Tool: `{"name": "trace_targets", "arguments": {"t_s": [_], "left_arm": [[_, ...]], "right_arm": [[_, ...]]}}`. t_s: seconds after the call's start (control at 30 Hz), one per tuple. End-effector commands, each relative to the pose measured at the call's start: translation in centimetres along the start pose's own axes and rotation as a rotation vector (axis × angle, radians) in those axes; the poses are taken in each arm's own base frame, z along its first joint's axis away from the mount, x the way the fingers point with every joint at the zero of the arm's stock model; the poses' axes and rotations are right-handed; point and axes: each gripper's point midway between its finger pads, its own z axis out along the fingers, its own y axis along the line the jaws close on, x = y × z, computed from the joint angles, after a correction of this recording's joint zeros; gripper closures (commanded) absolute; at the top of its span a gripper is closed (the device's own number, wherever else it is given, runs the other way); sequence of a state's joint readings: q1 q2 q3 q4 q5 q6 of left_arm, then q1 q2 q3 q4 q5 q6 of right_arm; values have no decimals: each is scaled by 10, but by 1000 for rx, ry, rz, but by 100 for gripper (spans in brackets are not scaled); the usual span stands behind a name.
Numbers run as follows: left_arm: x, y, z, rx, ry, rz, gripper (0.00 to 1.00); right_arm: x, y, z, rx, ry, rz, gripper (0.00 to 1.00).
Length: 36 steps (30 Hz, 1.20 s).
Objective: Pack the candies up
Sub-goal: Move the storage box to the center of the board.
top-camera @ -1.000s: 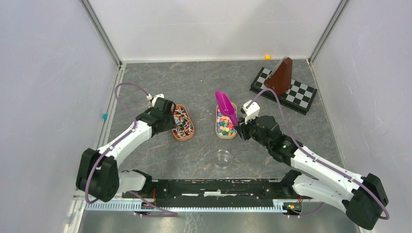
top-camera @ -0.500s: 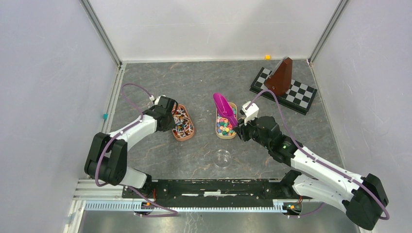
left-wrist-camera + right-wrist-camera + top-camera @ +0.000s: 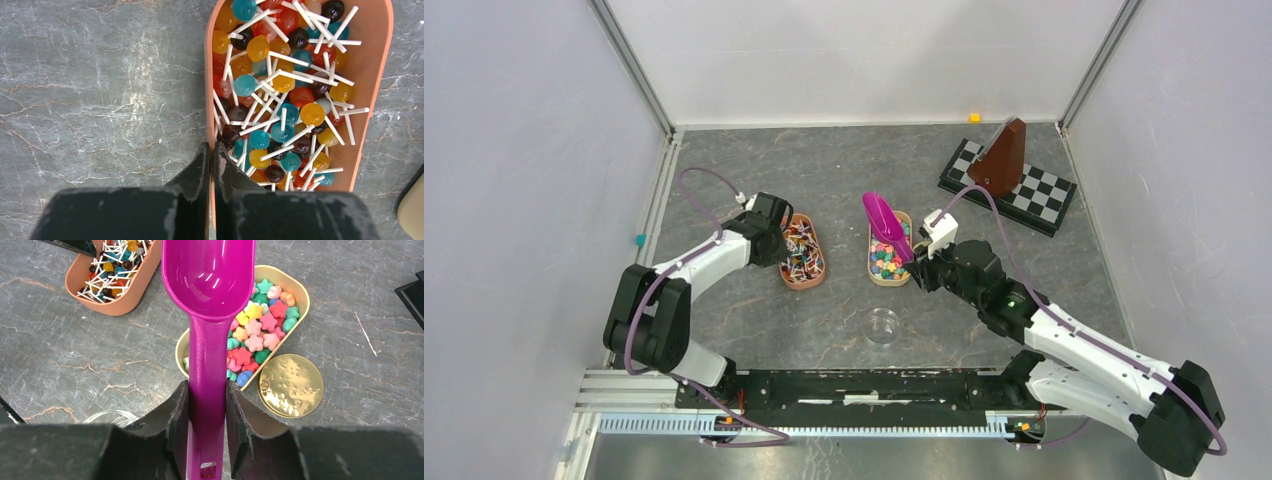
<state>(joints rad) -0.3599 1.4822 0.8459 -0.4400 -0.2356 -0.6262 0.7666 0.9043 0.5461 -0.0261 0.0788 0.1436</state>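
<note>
The candies (image 3: 255, 335), small star-like pieces in mixed colours, fill a cream oval tray (image 3: 299, 296) at the table's middle, also seen from above (image 3: 887, 255). My right gripper (image 3: 206, 385) is shut on the handle of a magenta scoop (image 3: 210, 270), whose empty bowl hangs over the far end of that tray. In the top view the right gripper (image 3: 916, 268) sits at the tray's near right side. My left gripper (image 3: 211, 147) is shut on the left rim of the orange-brown tray (image 3: 372, 65) of lollipops, one finger inside and one outside.
A round gold lid (image 3: 290, 385) lies flat beside the cream tray's near end. A small clear glass jar (image 3: 883, 325) stands in front of both trays. At the back right, a brown wedge-shaped object (image 3: 1002, 155) stands on a chequered board (image 3: 1034, 200).
My left gripper has closed onto the orange-brown tray's rim, and the left arm has reached a little farther forward. The scoop's bowl has shifted slightly left.
</note>
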Motion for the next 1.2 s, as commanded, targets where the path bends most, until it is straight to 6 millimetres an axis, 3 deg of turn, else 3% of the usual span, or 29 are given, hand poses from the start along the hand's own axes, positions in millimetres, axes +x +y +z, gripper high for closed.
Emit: {"name": "trace_targets", "arguments": {"t_s": [0.0,0.53,0.77,0.9,1.17], "left_arm": [[-30,-30,-9,61,-77,19,98],[-29,-111,-13,104,-107,199,98],[-20,-131,-8,114,-99,261,98],[-15,-131,-5,100,-88,273,97],[-17,-126,-16,103,-107,262,69]], "right_arm": [[-18,-1,-6,-1,-70,-6,100],[-15,-10,-27,36,-55,-36,100],[-11,-13,-31,47,-36,-46,100],[-9,-14,-33,53,-25,-47,100],[-14,-13,-36,46,-10,-67,100]]}}
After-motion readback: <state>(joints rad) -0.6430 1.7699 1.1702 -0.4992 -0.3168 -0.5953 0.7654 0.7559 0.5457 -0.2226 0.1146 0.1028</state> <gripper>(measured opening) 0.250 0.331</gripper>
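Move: The storage box with lollipops is already pinched by its left wall in the left hand: its middle lies about 5 cm right of that hand, 2 cm ahead and 2 cm lower. The candy box it is taken to sits some 27 cm right and 2 cm ahead, with the glass bowl about 24 cm right and 17 cm back, both roughly 3 cm lower. From the right hand, the storage box is about 26 cm left, 4 cm ahead and 13 cm below. The lollipop storage box, gripped by its left wall, is carried low to the right about 11 cm and some 3 cm forward towards the candy box, turning about 15 degrees clockwise; the left hand rises a centimetre on the way, sinks again, then opens its fingers around the rim. Meanwhile the right hand, still holding the purple scoop, backs off about 3.5 cm to the right and back. ##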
